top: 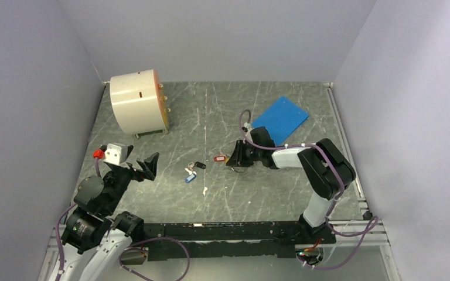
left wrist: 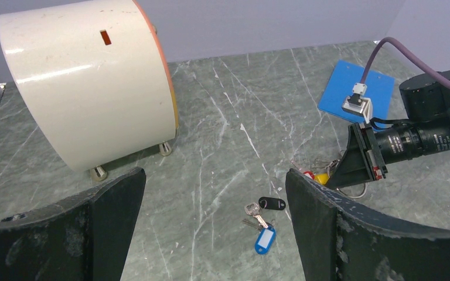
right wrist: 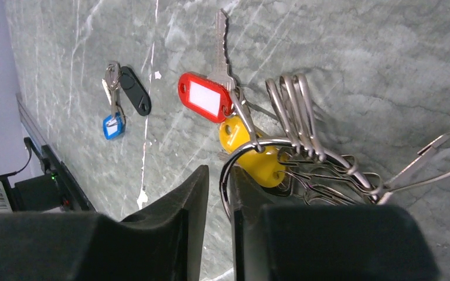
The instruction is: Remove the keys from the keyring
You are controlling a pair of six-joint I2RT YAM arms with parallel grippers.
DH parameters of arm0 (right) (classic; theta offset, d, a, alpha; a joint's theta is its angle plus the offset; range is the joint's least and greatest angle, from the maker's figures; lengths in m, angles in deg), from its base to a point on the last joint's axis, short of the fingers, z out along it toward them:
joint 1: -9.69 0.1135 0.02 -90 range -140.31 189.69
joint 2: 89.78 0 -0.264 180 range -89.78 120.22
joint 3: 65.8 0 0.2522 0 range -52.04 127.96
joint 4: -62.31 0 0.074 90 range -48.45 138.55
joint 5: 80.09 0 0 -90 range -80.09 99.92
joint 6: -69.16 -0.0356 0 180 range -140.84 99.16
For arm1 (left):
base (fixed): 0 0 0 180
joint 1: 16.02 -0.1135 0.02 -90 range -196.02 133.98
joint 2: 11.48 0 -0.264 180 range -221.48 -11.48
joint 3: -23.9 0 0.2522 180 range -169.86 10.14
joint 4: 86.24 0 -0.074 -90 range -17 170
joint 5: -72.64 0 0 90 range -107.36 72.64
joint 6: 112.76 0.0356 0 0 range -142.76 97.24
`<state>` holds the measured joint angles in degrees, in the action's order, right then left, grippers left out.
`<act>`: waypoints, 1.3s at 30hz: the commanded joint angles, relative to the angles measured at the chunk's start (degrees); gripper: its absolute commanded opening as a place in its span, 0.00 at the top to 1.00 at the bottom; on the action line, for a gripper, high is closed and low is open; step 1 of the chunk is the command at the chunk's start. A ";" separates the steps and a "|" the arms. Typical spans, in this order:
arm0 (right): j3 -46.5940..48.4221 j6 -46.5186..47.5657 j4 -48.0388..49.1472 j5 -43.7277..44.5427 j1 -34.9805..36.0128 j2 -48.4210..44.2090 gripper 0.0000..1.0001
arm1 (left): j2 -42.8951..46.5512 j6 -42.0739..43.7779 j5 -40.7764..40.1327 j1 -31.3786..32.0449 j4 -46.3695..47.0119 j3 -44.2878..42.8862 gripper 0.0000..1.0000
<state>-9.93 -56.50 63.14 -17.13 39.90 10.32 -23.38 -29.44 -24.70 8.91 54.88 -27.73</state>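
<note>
The silvery wire keyring [right wrist: 281,142] lies on the grey marble table with several metal loops on it. A key with a red tag [right wrist: 205,96] and one with a yellow tag [right wrist: 255,155] hang on it. My right gripper [right wrist: 220,170] is low at the ring, jaws a narrow gap apart with the ring's wire between them, against the right finger. In the top view the right gripper [top: 232,161] sits beside the red tag [top: 219,157]. A blue-tagged key [left wrist: 265,240] and a black tag [left wrist: 272,204] lie loose, left of the ring. My left gripper [left wrist: 214,175] is open wide and empty, above the table.
A cream drum [top: 136,102] with an orange face stands at the back left. A blue sheet [top: 280,120] lies at the back right, behind the right arm. A small white scrap [top: 204,190] lies in front of the loose keys.
</note>
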 commanded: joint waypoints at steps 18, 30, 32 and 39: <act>15.43 5.82 -13.11 -4.98 -0.71 -12.54 1.00 | -0.56 1.01 0.57 -0.41 0.60 -1.86 0.05; 12.86 6.96 -13.36 -10.17 -0.71 -12.33 1.00 | -2.28 0.08 1.34 -0.41 -0.44 -3.08 0.05; 12.50 8.46 -14.95 -11.10 -0.63 -11.88 1.00 | -3.83 -0.09 2.42 -0.41 -1.27 -4.08 0.05; 13.19 16.65 -24.48 -7.44 -0.87 -9.72 1.00 | -8.28 -0.35 4.88 -0.43 -1.92 -5.19 0.05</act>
<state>2.20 -46.17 43.47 -26.44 39.40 0.15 -29.77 -29.66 -22.18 8.80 53.35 -30.84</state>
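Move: The keyring's rim already runs between my right fingertips; its middle lies about 3 cm to the right, 1 cm farther out and 1 cm below. The yellow tag is roughly 2 cm ahead and 1 cm left, the red tag 3 cm ahead and 4 cm left; the loose black fob sits 11 cm left, level with that hand. From my left hand the keyring is some 30 cm right, 9 cm ahead and 27 cm down. I pinch the keyring's rim shut between my right fingertips and pull it straight up off the table, about 15 cm, drifting a little forward and left as the wrist tips up some 15 degrees. Keeping the grip, I then ease down about 4 cm and back 3 cm, turning slightly counter-clockwise, while my left hand just begins to edge right. ##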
